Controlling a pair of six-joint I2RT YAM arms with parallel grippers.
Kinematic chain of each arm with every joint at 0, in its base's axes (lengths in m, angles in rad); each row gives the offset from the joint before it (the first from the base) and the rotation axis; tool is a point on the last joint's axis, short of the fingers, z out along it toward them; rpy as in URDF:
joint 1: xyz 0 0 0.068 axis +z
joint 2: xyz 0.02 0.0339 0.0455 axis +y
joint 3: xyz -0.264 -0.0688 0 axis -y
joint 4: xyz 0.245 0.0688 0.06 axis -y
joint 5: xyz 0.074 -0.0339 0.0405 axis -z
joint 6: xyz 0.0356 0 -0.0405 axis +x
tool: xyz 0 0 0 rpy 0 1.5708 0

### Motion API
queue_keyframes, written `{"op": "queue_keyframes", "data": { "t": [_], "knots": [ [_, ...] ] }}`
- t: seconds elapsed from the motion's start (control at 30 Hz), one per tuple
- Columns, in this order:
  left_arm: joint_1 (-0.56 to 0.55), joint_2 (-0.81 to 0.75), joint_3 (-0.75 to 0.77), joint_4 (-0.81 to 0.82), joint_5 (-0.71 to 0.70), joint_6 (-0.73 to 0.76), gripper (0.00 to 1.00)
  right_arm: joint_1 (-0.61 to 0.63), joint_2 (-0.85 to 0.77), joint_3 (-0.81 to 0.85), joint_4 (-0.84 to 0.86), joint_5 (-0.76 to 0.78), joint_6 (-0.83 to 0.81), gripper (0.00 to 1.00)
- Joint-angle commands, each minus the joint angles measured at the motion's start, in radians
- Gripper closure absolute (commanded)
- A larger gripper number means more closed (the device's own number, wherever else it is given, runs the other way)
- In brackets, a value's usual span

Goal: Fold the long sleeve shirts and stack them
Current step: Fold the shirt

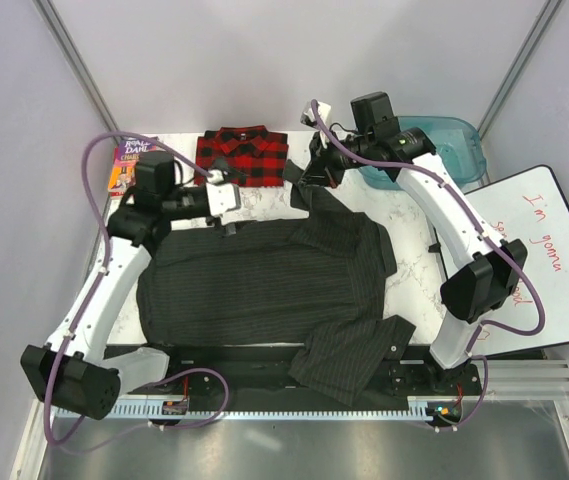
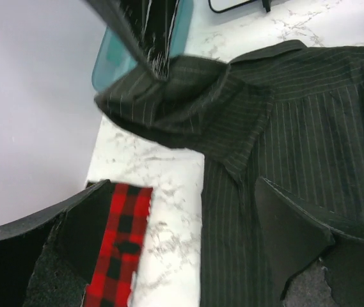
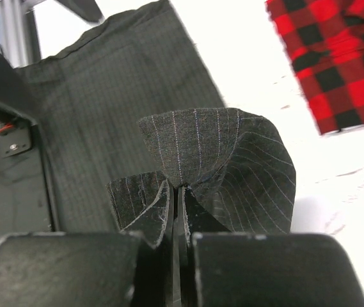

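The charcoal pinstriped long sleeve shirt [image 1: 264,285] lies spread over the middle of the table, one sleeve hanging over the near edge. My right gripper [image 1: 314,176] is shut on a bunched fold of it at the far edge, lifted off the table; the right wrist view shows the pinched cloth [image 3: 194,147] in the gripper [image 3: 180,192]. The red-and-black plaid shirt [image 1: 242,157] lies folded at the back. My left gripper [image 1: 232,212] hovers open over the charcoal shirt's far left edge, nothing between its fingers [image 2: 297,236]; marble and the shirt's edge [image 2: 233,256] show below.
A colourful paperback [image 1: 129,165] lies at the back left beside the plaid shirt. A teal bin [image 1: 449,150] stands at the back right, and a whiteboard [image 1: 544,250] lies off the table's right side. Bare marble table [image 1: 414,265] shows to the right of the shirt.
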Motion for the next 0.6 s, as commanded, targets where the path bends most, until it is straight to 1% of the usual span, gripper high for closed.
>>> {"op": "queue_keyframes", "data": {
  "t": [0.0, 0.1, 0.2, 0.27, 0.37, 0.4, 0.47, 0.5, 0.57],
  "knots": [
    [-0.101, 0.014, -0.066, 0.276, -0.056, 0.127, 0.01, 0.019, -0.031, -0.026, -0.025, -0.096, -0.005, 1.0],
    [-0.131, 0.049, -0.054, 0.331, -0.042, 0.12, 0.01, 0.031, -0.034, -0.043, -0.043, -0.107, -0.015, 1.0],
    [-0.167, 0.078, -0.044, 0.336, -0.059, 0.179, 0.02, 0.042, -0.037, -0.053, -0.048, -0.126, -0.009, 1.0],
    [-0.193, 0.087, -0.049, 0.34, -0.079, 0.213, 0.05, 0.053, -0.038, -0.062, -0.051, -0.127, -0.012, 1.0],
    [-0.213, 0.101, -0.049, 0.328, -0.082, 0.262, 0.12, 0.057, -0.048, -0.072, -0.051, -0.133, -0.015, 1.0],
    [-0.217, 0.113, -0.038, 0.301, -0.077, 0.284, 0.18, 0.059, -0.048, -0.074, -0.052, -0.136, -0.014, 1.0],
    [-0.23, 0.126, -0.026, 0.268, -0.079, 0.321, 0.24, 0.062, -0.049, -0.076, -0.054, -0.14, -0.015, 1.0],
    [-0.235, 0.132, -0.026, 0.258, -0.08, 0.343, 0.32, 0.067, -0.051, -0.079, -0.055, -0.142, -0.017, 1.0],
    [-0.256, 0.138, -0.023, 0.229, -0.093, 0.385, 0.38, 0.071, -0.054, -0.076, -0.058, -0.145, -0.023, 1.0]
  ]
}}
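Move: The shirt edge pinched in the right fingers hangs about 14 cm to the left hand's right, some 5 cm ahead and slightly lower. The rest of the dark shirt lies roughly 30 cm below the left hand, 7 cm back and 6 cm right; the checked shirt is about 26 cm ahead, straight in line, equally low. From the right hand, the open left gripper waits some 14 cm left, 5 cm back and about level. Left gripper reaches 8 cm right, partly closing towards the held shirt edge, which the right brings back 5 cm. ##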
